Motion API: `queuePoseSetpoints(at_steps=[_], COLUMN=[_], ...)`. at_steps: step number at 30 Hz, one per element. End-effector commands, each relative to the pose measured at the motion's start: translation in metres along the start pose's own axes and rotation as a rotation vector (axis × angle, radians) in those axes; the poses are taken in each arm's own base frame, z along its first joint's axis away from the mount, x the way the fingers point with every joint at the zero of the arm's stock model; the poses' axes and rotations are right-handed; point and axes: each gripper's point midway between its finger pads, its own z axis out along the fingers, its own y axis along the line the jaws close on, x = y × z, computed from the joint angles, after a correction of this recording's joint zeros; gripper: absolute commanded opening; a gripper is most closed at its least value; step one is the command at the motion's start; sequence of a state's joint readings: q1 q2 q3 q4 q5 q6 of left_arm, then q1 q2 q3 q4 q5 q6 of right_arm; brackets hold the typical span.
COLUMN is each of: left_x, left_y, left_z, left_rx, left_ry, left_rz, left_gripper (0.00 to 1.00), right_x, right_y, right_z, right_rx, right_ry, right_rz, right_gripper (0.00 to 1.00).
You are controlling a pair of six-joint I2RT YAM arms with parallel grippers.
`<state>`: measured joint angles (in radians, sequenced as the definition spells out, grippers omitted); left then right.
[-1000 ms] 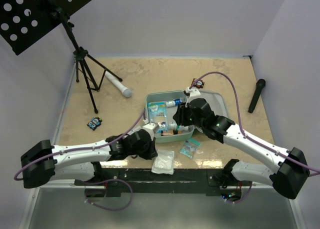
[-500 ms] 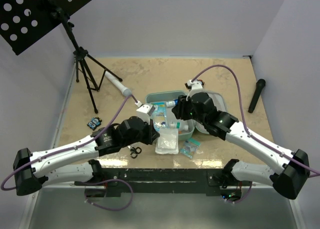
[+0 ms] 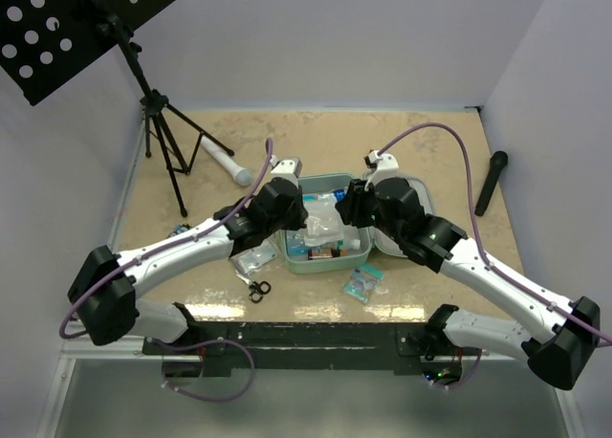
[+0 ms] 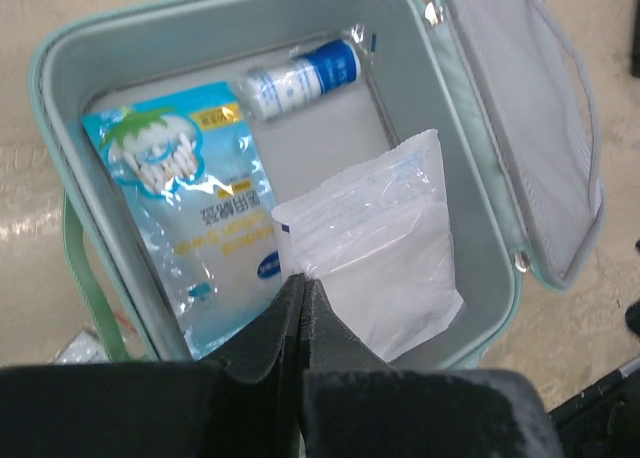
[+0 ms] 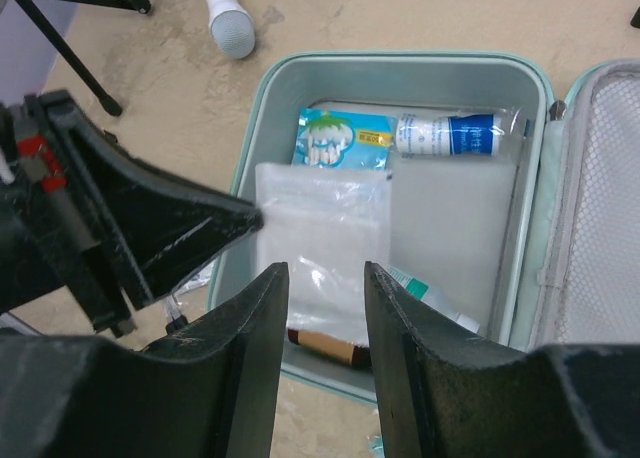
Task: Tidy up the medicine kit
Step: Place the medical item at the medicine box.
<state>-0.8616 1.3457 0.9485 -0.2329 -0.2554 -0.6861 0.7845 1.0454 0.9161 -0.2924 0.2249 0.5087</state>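
The mint-green medicine kit lies open mid-table, its mesh-lined lid flat to the right. My left gripper is shut on one corner of a clear white packet, which hangs over the kit's tray. In the tray lie a blue-and-white pouch, a small blue-labelled bottle and a brown tube. My right gripper hovers open just above the same packet, with nothing between its fingers. Both grippers meet over the kit in the top view, left and right.
On the table in front of the kit lie a small teal packet, a clear packet and small black scissors. A white-and-grey cylinder and a tripod stand are at the back left. A black microphone lies far right.
My left arm lifted the white packet off the table in front of the kit and carried it up and over the tray. The right gripper shifted slightly and stayed open.
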Motion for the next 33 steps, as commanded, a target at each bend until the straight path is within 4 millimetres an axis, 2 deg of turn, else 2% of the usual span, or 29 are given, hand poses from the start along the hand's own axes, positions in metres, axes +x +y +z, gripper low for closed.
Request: queuePoseSetpoints(at_steps=[1,5,9,14,21,28,33], left_x=[-0.057,-0.060,-0.052,-0.046,-0.042,-0.014,-0.003], left_y=[-0.018,-0.012,-0.010,-0.013,-0.021,-0.018,-0.014], left_z=[0.014,0.038,0.064,0.086,0.100,0.118,0.128], left_rx=[0.045,0.028,0.020,0.029,0.068,0.082,0.067], left_ry=[-0.129,-0.121,-0.089,-0.072,-0.070,0.005,0.039], left_rz=[-0.004,-0.005,0.017,0.050,0.056,0.059,0.049], left_gripper=[0.00,0.00,0.00,0.00,0.00,0.00,0.00], right_x=[-0.017,-0.014,-0.012,-0.012,-0.013,-0.005,-0.008], right_y=[0.002,0.003,0.003,0.002,0.007,0.003,0.003], right_z=[-0.004,-0.002,0.000,0.001,0.001,0.007,0.005], right_rx=[-0.001,-0.009,-0.012,-0.007,-0.042,-0.025,-0.028], right_ry=[-0.061,-0.060,-0.053,-0.062,-0.077,-0.063,-0.071], right_rz=[0.014,0.014,0.009,0.007,0.021,0.013,0.020], right_gripper=[0.40,0.40,0.40,0.40,0.40,0.40,0.40])
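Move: The left hand already pinches the white gauze packet by its corner over the open medicine box. The free place for the packet, in the box's far right part, lies about 10 cm ahead of this hand, 9 cm right and 12 cm below. At that depth too, the bandage roll is roughly 15 cm ahead and 9 cm right, the swab pack 8 cm ahead and 2 cm left. From the right hand the free place is some 14 cm straight ahead, 18 cm below. Keeping the gauze packet pinched by its corner in the shut fingers, the left hand carries it forward some 7 cm almost level, then sinks about 8 cm in two stages while edging 5 cm right, down into the box towards the free place beside the bandage roll. Its wrist hardly turns. The right hand, empty and part open, holds over the box. ##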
